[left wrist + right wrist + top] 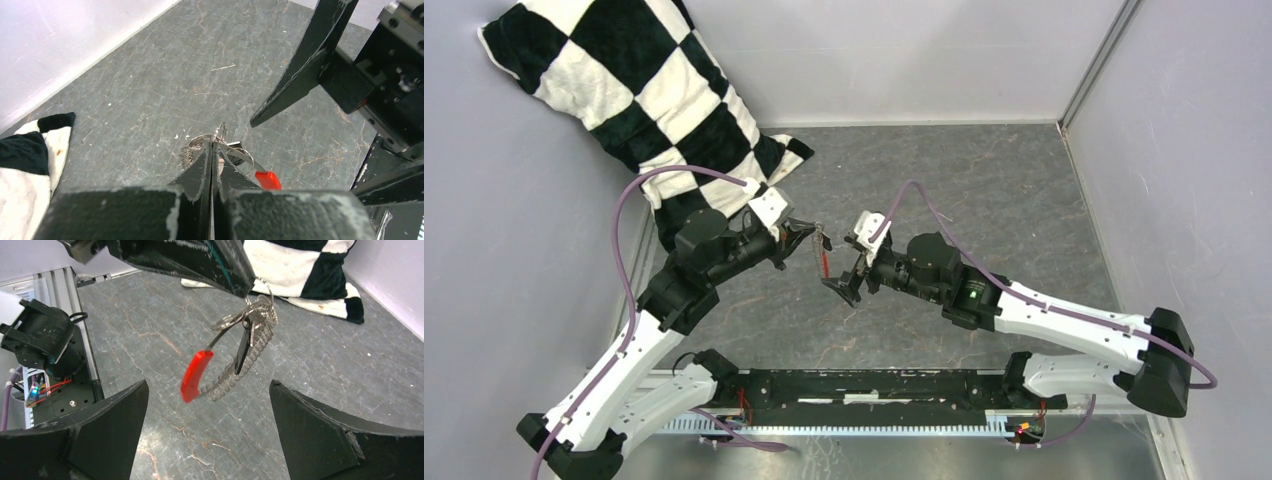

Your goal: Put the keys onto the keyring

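My left gripper (pixel 816 230) is shut on the keyring (pixel 822 243) and holds it in the air over the grey table. In the right wrist view the keyring (pixel 235 319) dangles from the left fingertips (pixel 240 282), carrying silvery pieces, a wire coil (pixel 245 367), a red tag (pixel 195 372) and a small black-headed key (pixel 242 350). The left wrist view shows the ring (pixel 200 141) and red tag (pixel 268 179) poking past the closed jaws of my left gripper (pixel 212 145). My right gripper (pixel 209 385) is wide open just in front of the hanging bunch, touching nothing. I see no loose key on the table.
A black-and-white checkered cushion (pixel 654 90) lies against the back-left wall. Light walls enclose the table on three sides. A black rail (pixel 874 385) with the arm bases runs along the near edge. The right gripper's finger (pixel 300 75) looms close to the left gripper.
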Controlling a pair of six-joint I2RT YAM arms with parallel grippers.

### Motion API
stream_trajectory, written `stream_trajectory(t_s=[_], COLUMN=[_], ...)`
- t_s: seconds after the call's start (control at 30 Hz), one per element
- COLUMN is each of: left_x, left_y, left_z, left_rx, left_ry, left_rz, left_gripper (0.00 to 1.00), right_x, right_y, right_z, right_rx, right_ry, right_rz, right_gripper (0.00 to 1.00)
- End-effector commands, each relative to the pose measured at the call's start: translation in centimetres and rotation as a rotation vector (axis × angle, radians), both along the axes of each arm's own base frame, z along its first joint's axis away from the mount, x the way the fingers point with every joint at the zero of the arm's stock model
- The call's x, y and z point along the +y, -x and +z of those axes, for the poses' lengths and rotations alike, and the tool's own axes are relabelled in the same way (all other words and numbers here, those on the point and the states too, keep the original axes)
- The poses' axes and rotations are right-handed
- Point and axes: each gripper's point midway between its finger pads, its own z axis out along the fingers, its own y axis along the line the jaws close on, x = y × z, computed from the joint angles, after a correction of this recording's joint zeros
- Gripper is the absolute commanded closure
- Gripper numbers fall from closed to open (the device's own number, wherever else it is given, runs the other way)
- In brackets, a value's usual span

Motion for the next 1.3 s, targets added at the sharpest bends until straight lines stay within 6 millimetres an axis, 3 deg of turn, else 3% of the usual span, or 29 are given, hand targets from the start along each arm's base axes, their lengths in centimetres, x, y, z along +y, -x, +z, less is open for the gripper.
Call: stream_trajectory(t_s=[0.0,0.07,0.2,0.27,0.43,0.47,0.67,0.77,1.03,1.07,1.1,1.13,1.17,1.23,1.27], left_x=[0.0,0.1,0.2,0.3,0.6,0.6,1.0,1.3,1.7,1.6,1.6,1.5,1.4,1.3,1.3], left_y=[-0.5,-0.5,-0.6,-0.7,-0.9,-1.0,-1.1,-1.1,-1.0,-1.0,-1.0,-0.9,-0.9,-0.9,-0.9], left_z=[3.1,2.9,2.5,2.5,2.5,2.5,2.5,2.5,2.2,2.1,1.9,1.7,1.4,0.6,0.2], left_rx=[-0.058,-0.054,-0.05,-0.053,-0.063,-0.066,-0.072,-0.077,-0.077,-0.071,-0.064,-0.058,-0.048,-0.023,-0.013], left_ry=[0.085,0.088,0.09,0.09,0.085,0.084,0.083,0.079,0.079,0.082,0.082,0.083,0.083,0.068,0.057], left_rz=[0.033,0.038,0.049,0.056,0.073,0.077,0.097,0.11,0.125,0.124,0.123,0.12,0.118,0.111,0.116], left_gripper=[0.98,0.98,0.98,0.98,0.98,0.98,0.98,0.98,0.98,0.98,0.96,0.89,0.73,0.27,0.16], right_x=[0.8,1.2,3.1,3.8,4.3,4.2,4.1,3.9,1.4,1.0,0.8,0.6,0.4,-0.3,-0.5], right_y=[-0.4,-0.4,-0.5,-0.4,-0.6,-0.6,-1.6,-2.4,-2.7,-2.7,-2.6,-2.5,-2.5,-3.0,-3.2], right_z=[-0.2,-0.3,-0.2,-0.5,-1.9,-1.8,-1.5,-1.7,-2.2,-2.3,-2.3,-2.3,-2.1,-2.2,-2.3], right_rx=[-0.029,-0.033,-0.027,-0.004,0.014,0.014,0.003,-0.025,-0.092,-0.091,-0.09,-0.087,-0.084,-0.061,-0.047], right_ry=[-0.029,-0.043,-0.053,-0.07,-0.06,-0.069,-0.096,-0.079,-0.001,0.007,0.011,0.016,0.015,0.016,0.015], right_rz=[-0.006,-0.01,-0.014,-0.031,-0.096,-0.11,-0.17,-0.208,-0.238,-0.236,-0.228,-0.219,-0.209,-0.197,-0.183], right_gripper=[0.02,0.03,0.2,0.21,0.11,0.02,0.05,0.23,0.92,0.99,1.0,1.0,1.0,1.0,1.0])
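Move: The red sleeve of the keyring hangs about 3 cm left of the right hand, 1 cm ahead and some 5 cm below it. The black key fob hangs roughly 4 cm ahead, 2 cm left and 2 cm below that hand, and the small rings still pinched by the left fingers are about 6 cm ahead, 3 cm left and level with it. From the left hand the sleeve is about 6 cm back, 2 cm right and 6 cm below. With its fingers wide, the right hand sinks about 5 cm while reaching some 4 cm left to the hanging red sleeve, then swings forward about 3 cm, turning roughly 13 degrees clockwise as it shuts its pads on the sleeve, and draws back right about 3 cm. The left hand keeps its pinch on the small rings while easing some 1.5 cm left and slightly forward, then at the very end opens its fingers and lets go of them. ##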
